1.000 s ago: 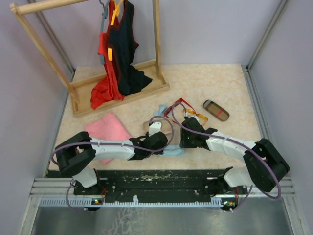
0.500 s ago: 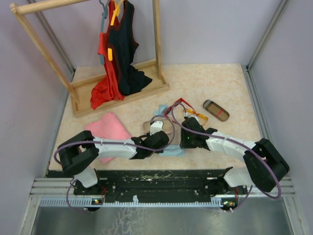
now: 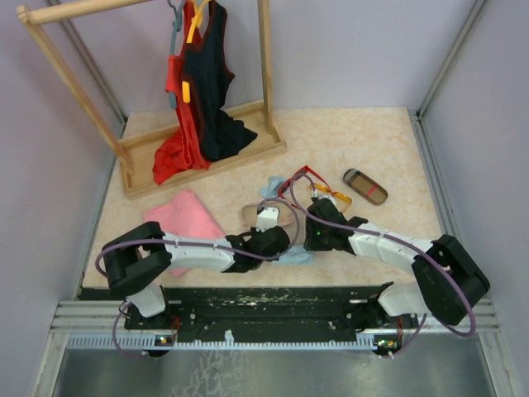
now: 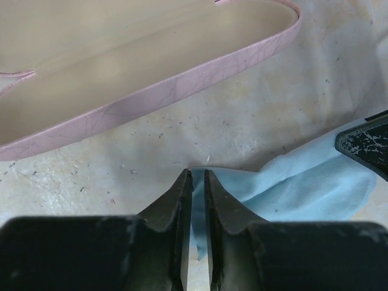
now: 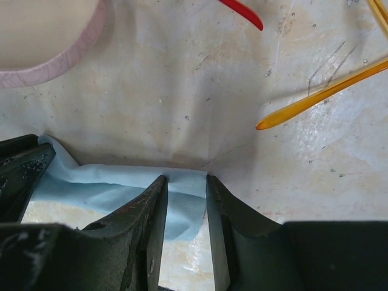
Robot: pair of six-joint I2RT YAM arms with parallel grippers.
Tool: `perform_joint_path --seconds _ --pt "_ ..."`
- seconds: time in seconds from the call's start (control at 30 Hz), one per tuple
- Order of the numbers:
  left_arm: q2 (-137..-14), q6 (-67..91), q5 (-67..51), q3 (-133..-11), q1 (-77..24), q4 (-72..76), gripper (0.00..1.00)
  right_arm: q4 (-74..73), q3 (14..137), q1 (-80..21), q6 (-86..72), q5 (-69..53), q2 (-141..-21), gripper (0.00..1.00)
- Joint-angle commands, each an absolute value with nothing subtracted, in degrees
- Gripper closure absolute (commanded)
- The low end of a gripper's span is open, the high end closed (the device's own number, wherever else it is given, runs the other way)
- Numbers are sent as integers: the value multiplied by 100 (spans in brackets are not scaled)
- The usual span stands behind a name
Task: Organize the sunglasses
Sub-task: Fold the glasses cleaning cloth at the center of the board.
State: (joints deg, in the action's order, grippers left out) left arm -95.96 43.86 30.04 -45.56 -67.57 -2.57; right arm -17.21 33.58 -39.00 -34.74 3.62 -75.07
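The red-framed sunglasses (image 3: 301, 177) and the thin orange-framed sunglasses (image 3: 334, 197) lie unfolded on the table beyond both grippers, untouched. In the right wrist view only a red temple tip (image 5: 244, 13) and an orange temple (image 5: 321, 94) show. A light blue cloth (image 3: 295, 255) lies between the arms. My left gripper (image 3: 277, 246) (image 4: 198, 173) is shut on one corner of that cloth (image 4: 291, 188). My right gripper (image 3: 312, 245) (image 5: 187, 179) stands partly open, its fingertips astride the opposite corner (image 5: 115, 188).
An open pink case (image 3: 263, 217) (image 4: 151, 103) lies just beyond the left gripper. A brown red-striped case (image 3: 364, 186) sits at the right, a second blue cloth (image 3: 271, 187) behind, and a pink cloth (image 3: 183, 219) at the left. A wooden clothes rack (image 3: 207, 157) stands at the back.
The left jaws have closed from wide apart onto the blue cloth's corner, and the left arm has edged right. The right arm has stayed put.
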Motion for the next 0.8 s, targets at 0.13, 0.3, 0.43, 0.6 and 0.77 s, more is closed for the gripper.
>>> perform_joint_path --seconds 0.13,0.3,0.43,0.6,0.77 --pt "-10151 4582 2371 -4157 -6936 -1331 90 -1610 3202 -3973 -3552 346 -7374 67" --pt "-10040 4652 2490 -4082 -6942 -1378 100 -1541 3140 -3973 -3577 404 -7289 69" --pt "-9929 4656 2557 -4068 -6943 -1405 100 -1540 3178 -3973 -3545 454 -7361 77" --pt "-9923 4658 2566 -4088 -6940 -1392 100 -1433 3167 -3973 -3522 372 -7496 90" --pt "-9733 4612 2523 -3984 -6942 -1113 100 -1267 3070 -3973 -3496 398 -7339 100"
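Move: The cleaning cloth lies flat between the two grippers, its middle about 4 cm to the right of the left hand, 1 cm back and 1 cm lower. From the right hand its middle is some 4 cm to the left, 2 cm back and 1 cm below. The open pink glasses case lies about 9 cm ahead of the left hand and 2 cm to its left. From the right hand, the yellow glasses are about 12 cm ahead and 6 cm to the right, and the red sunglasses some 16 cm ahead and 1 cm to the left. The cloth's two far corners get pinched down at the board, one after the other. The left fingers, already nearly shut around the left corner, close fully first while that hand eases back under half a centimetre. The right hand stays over the right corner with its fingers about a third open, then shuts them on the cloth; neither hand travels or lifts. ##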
